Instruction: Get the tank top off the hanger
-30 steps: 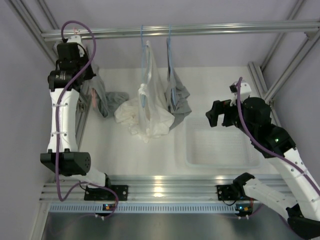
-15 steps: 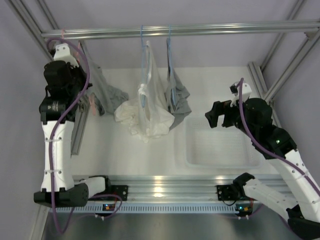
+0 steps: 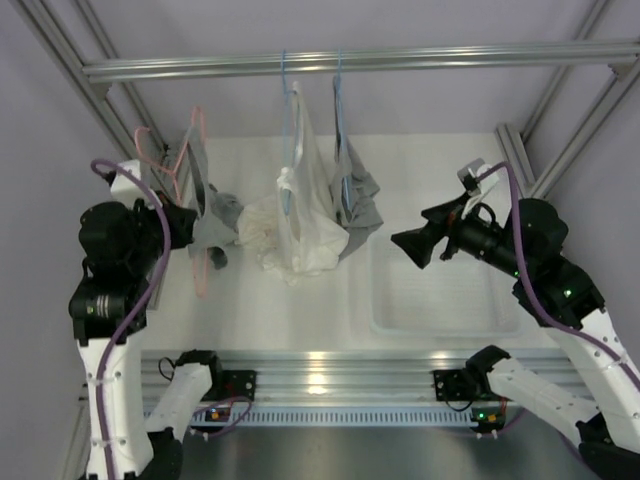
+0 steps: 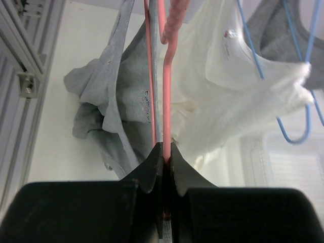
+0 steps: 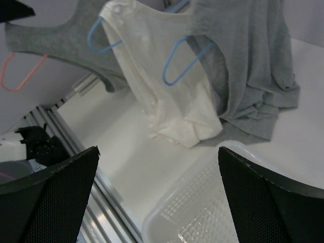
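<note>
A grey tank top (image 3: 212,215) hangs on a pink hanger (image 3: 197,272), which is off the rail and held low at the left. My left gripper (image 3: 188,226) is shut on the hanger's wire; in the left wrist view the pink hanger (image 4: 167,101) runs up from between the closed fingertips (image 4: 166,152), with the grey tank top (image 4: 116,101) draped to its left. My right gripper (image 3: 408,245) is open and holds nothing, pointing left above the tray's left edge. In the right wrist view its gripper (image 5: 158,152) faces the garments, with the grey tank top (image 5: 55,38) at upper left.
A white tank top (image 3: 295,225) and another grey one (image 3: 358,200) hang on blue hangers from the metal rail (image 3: 400,60). A clear plastic tray (image 3: 440,295) sits at the right. Aluminium frame posts stand at both sides.
My left arm has drawn the pink hanger and grey tank top off the rail, down and toward the near left. My right gripper has swung to point left.
</note>
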Available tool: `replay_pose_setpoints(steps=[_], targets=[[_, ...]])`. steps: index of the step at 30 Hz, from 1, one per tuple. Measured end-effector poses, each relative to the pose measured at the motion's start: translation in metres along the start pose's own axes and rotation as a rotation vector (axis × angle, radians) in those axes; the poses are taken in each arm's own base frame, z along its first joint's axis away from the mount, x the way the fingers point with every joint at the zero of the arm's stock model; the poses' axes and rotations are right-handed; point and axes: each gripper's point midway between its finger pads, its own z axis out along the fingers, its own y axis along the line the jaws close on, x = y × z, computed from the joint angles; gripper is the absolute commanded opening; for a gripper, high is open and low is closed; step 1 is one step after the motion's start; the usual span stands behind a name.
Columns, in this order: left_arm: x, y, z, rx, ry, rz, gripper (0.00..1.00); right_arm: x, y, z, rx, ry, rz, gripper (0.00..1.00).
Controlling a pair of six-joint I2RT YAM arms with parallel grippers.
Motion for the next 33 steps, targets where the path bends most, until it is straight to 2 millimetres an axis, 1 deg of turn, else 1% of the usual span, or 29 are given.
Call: replay_pose_setpoints(steps=[2, 5, 8, 10, 11, 12, 13, 14, 16, 17, 18, 20, 22, 25, 29, 33], targets=[[0.011, -0.007, -0.019, 0.037, 0.0, -0.01, 0.0, -0.012, 0.016, 0.003, -0.068, -0.006, -0.013, 0.99], [0.026, -0.017, -0.047, 0.084, -0.001, -0.022, 0.0, -0.044, 0.05, 0.011, -0.186, -0.043, -0.064, 0.98], [0.04, -0.023, -0.07, 0.117, 0.001, -0.033, 0.0, -0.072, 0.088, 0.026, -0.287, -0.068, -0.122, 0.97], [0.05, -0.026, -0.081, 0.131, 0.014, -0.041, 0.0, -0.089, 0.118, 0.04, -0.354, -0.085, -0.166, 0.95], [0.053, -0.027, -0.086, 0.14, 0.019, -0.043, 0.0, -0.094, 0.134, 0.049, -0.388, -0.09, -0.185, 0.93], [0.057, -0.029, -0.089, 0.152, 0.026, -0.044, 0.0, -0.097, 0.147, 0.062, -0.407, -0.086, -0.207, 0.93], [0.06, -0.03, -0.091, 0.162, 0.033, -0.044, 0.0, -0.101, 0.163, 0.074, -0.434, -0.094, -0.228, 0.91], [0.063, -0.032, -0.093, 0.174, 0.044, -0.043, 0.0, -0.101, 0.177, 0.087, -0.456, -0.093, -0.247, 0.89], [0.068, -0.038, -0.094, 0.211, 0.067, -0.041, 0.0, -0.086, 0.2, 0.119, -0.474, -0.058, -0.293, 0.84], [0.07, -0.041, -0.096, 0.232, 0.076, -0.038, 0.0, -0.075, 0.207, 0.138, -0.471, -0.033, -0.316, 0.83], [0.071, -0.045, -0.097, 0.254, 0.082, -0.035, 0.0, -0.065, 0.216, 0.149, -0.48, -0.013, -0.331, 0.83], [0.072, -0.049, -0.102, 0.287, 0.083, -0.024, 0.0, -0.045, 0.222, 0.172, -0.478, 0.028, -0.357, 0.82], [0.073, -0.051, -0.107, 0.306, 0.075, -0.014, 0.0, -0.025, 0.223, 0.193, -0.465, 0.073, -0.379, 0.81], [0.075, -0.052, -0.113, 0.319, 0.061, -0.005, 0.0, -0.009, 0.222, 0.214, -0.451, 0.106, -0.396, 0.8], [0.076, -0.049, -0.117, 0.311, 0.044, 0.003, 0.0, -0.004, 0.221, 0.228, -0.429, 0.11, -0.409, 0.79], [0.077, -0.047, -0.117, 0.301, 0.041, 0.008, 0.0, -0.011, 0.218, 0.232, -0.399, 0.092, -0.412, 0.79]])
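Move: The left hand already grips the pink hanger just below its neck. The tank top's far strap sits about 14 cm ahead of that hand, 2 cm to its right and nearly level with it. From the empty, open right hand, that strap is some 41 cm to the left and 17 cm ahead, about level; nearer, and about 15 cm lower, hang the white garment (21 cm left, 10 cm ahead) and the grey garment on the blue hanger (9 cm left, 12 cm ahead). The right hand sweeps some 32 cm left in a quick arc, rising about 12 cm and then sinking again by most of that, turning about 30 degrees counter-clockwise towards the far strap of the tank top, its fingers narrowing slightly but still wide. Meanwhile the left hand keeps its pinch on the pink hanger and draws it back about 14 cm and a little to the right, turning some 17 degrees clockwise, to meet the right hand. ##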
